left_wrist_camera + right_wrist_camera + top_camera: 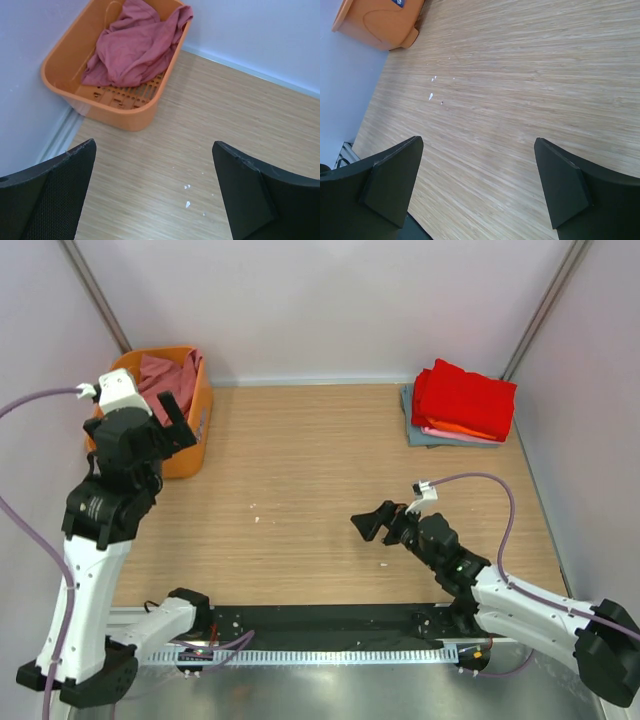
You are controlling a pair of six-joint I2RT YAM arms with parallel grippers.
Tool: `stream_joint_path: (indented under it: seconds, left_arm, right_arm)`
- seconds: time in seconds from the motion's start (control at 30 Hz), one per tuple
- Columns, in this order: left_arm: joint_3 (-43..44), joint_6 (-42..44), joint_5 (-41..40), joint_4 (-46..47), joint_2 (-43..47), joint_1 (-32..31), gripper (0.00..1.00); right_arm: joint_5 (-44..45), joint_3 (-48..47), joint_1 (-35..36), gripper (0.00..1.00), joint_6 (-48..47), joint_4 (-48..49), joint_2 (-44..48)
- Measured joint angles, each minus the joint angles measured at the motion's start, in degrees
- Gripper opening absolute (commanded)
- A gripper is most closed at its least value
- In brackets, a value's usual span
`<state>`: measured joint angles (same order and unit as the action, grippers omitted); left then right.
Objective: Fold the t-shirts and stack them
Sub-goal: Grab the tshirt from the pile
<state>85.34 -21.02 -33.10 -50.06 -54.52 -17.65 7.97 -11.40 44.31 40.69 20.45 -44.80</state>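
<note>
A crumpled salmon-pink t-shirt (165,373) (135,45) lies in the orange basket (196,445) (120,116) at the back left. At the back right sits a stack of folded t-shirts (463,400): bright red on top, orange and pale pink under it, grey-blue (414,426) at the bottom. My left gripper (172,420) (154,145) hovers raised beside the basket's near side, open and holding nothing. Low over the table's middle, my right gripper (372,525) (479,140) is open and points left, with bare wood between its fingers.
The basket (375,22) stands against the left wall. Small white specks (187,196) (431,87) dot the wooden tabletop (320,460). Pale walls close the table on the left, back and right. A black rail runs along the near edge (330,625).
</note>
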Motion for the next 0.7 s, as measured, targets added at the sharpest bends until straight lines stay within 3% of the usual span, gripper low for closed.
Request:
stream_joint_path:
  seconds: [0.23,0.43,0.53,0.7]
  left_arm:
    - [9.4,3.5,-1.4,1.4,-11.6,3.4,1.00]
    - [18.6,0.1,6.2,0.4,-22.8,14.5,0.98]
    - [19.5,-2.6,10.6,0.2,-26.6,19.1,0.98]
    - [17.2,-4.7,14.8,-0.1,-28.9,21.3,1.00]
  right_arm:
    - [-3.7,-0.6,0.0,1.00,-1.0,0.7,-4.8]
    - [-9.2,-3.8,0.0,1.00,-2.7,0.6,-12.5]
    - [-10.7,-4.1,0.0,1.00,-3.2,0.9,-12.8]
    - [-11.8,-4.0,0.0,1.00,-3.3,1.6,-11.3]
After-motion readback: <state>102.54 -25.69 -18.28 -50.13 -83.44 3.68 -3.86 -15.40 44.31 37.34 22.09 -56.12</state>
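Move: The pink t-shirt in the orange basket lies about 26 cm ahead of the left hand, some 9 cm to its left and roughly 33 cm below. The basket's middle is around 20 cm ahead, 10 cm left and 32 cm down; white specks on the table lie about 13 cm right, 3 cm back and 39 cm below. From the right hand, the t-shirt is some 32 cm ahead, 46 cm left and 8 cm below. Touching nothing yet, the wide-open left hand heads for the pink t-shirt in the basket: about 13 cm forward, bearing some 6 cm left on the way, rising slightly at first and then sinking past its starting height as the wrist tips down and turns counter-clockwise. The right hand, open and empty, drifts a few centimetres left and dips, then lifts a little, turning counter-clockwise. ##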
